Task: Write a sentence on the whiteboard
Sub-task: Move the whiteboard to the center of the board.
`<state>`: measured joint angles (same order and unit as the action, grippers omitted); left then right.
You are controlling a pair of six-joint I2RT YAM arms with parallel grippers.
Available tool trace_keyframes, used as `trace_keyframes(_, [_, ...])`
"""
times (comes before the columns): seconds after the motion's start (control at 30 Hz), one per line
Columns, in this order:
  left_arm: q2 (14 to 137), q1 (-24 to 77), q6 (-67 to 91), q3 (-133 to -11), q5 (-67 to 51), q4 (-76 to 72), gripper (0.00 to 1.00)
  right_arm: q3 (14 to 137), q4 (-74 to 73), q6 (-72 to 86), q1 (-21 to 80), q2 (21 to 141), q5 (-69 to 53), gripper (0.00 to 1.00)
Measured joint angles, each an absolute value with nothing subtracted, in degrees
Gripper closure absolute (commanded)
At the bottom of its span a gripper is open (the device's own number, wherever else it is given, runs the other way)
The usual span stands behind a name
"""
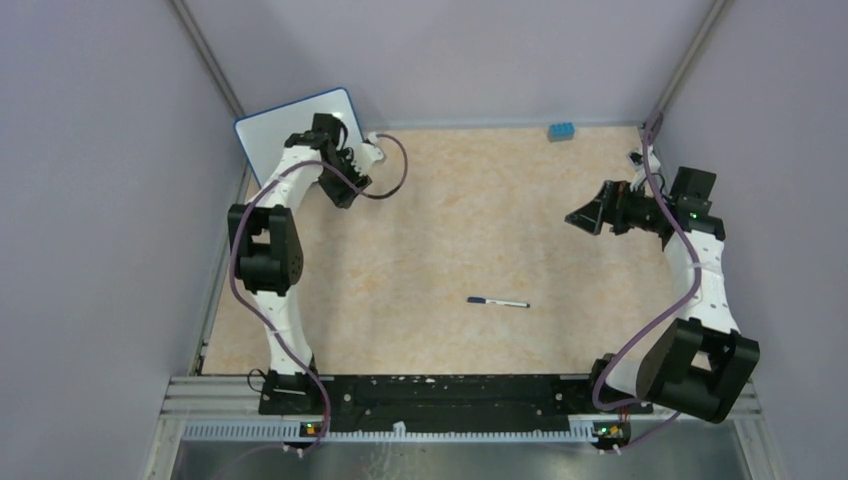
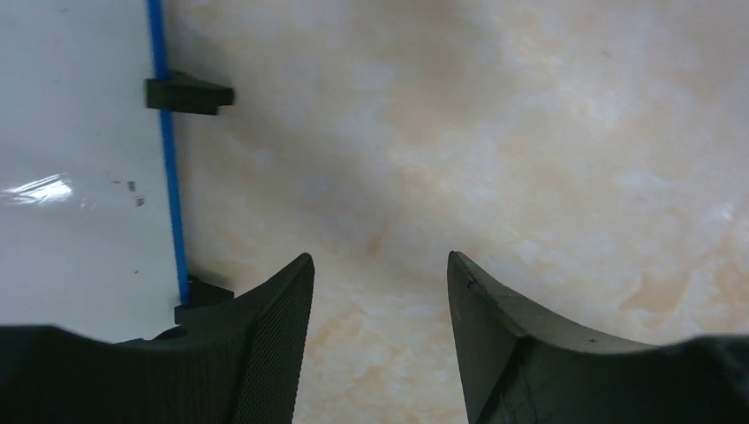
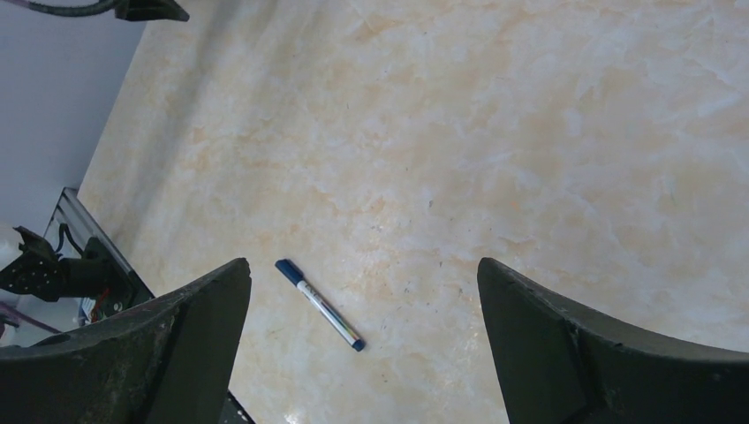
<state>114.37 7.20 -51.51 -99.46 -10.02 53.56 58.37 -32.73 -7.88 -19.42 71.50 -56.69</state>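
Observation:
The whiteboard (image 1: pixel 275 132) stands tilted in the back left corner, white with a thin blue rim. In the left wrist view the whiteboard (image 2: pixel 79 177) fills the left side, bare but for a few dark specks. The sentence is out of view. My left gripper (image 1: pixel 347 193) hovers just in front of the board's lower edge. Seen from its wrist, the left gripper (image 2: pixel 380 258) is open over bare table. A blue-capped marker (image 1: pixel 497 302) lies flat mid-table. My right gripper (image 1: pixel 585 217) hangs high at the right, open and empty. The marker (image 3: pixel 319 305) shows far below between the right gripper (image 3: pixel 364 265) fingers.
A small blue block (image 1: pixel 561 130) sits by the back wall, right of centre. Two black clip feet (image 2: pixel 188 93) stick out from the board's rim onto the marbled table (image 1: pixel 450 230). Purple walls close in the left, back and right sides.

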Motion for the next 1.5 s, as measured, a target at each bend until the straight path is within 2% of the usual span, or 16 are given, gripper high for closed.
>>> trace_keyframes(0.23, [120.2, 0.3, -27.0, -101.5, -7.1, 44.4, 0.52, 57.7, -32.7, -7.9, -19.4, 71.5, -56.8, 0.04])
trace_keyframes(0.4, [120.2, -3.0, -12.0, -98.2, -1.7, 37.1, 0.53, 57.7, -32.6, -7.9, -19.4, 71.5, -56.9, 0.05])
trace_keyframes(0.63, [120.5, -3.7, 2.0, -96.3, 7.6, 31.2, 0.62, 57.7, -32.6, -7.9, -19.4, 71.5, -56.9, 0.05])
trace_keyframes(1.17, [121.8, -7.4, 7.7, -95.5, 11.4, 26.0, 0.56, 57.7, -32.6, -7.9, -19.4, 71.6, -57.1, 0.05])
trace_keyframes(1.37, [123.4, -7.8, 6.9, -95.8, 11.0, 23.5, 0.61, 57.7, -32.6, -8.1, -19.4, 71.9, -57.3, 0.05])
trace_keyframes(1.5, [124.3, -7.9, 6.3, -95.8, 10.4, 23.5, 0.73, 57.7, -32.7, -8.4, -19.4, 72.0, -57.4, 0.05])
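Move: About 8 cm ahead of the left hand and 16 cm to its left sits the left black clip on the whiteboard's near edge, some 7 cm lower. The right clip is about 14 cm ahead and 1 cm to the left, and the middle of the whiteboard about 20 cm ahead and 12 cm left, both at table height. The left clip lies roughly 70 cm left of the right hand, 21 cm farther out and 18 cm down. Swinging left along the whiteboard's near edge, the left hand travels some 15 cm towards the left clip while working half as far forward and sinking about 6 cm, the last stretch a short drop. The wrist turns counter-clockwise about 75 degrees, mostly early on, to face the edge squarely, and the fingers narrow to about a third open, straddling the clip without yet pinching it. ##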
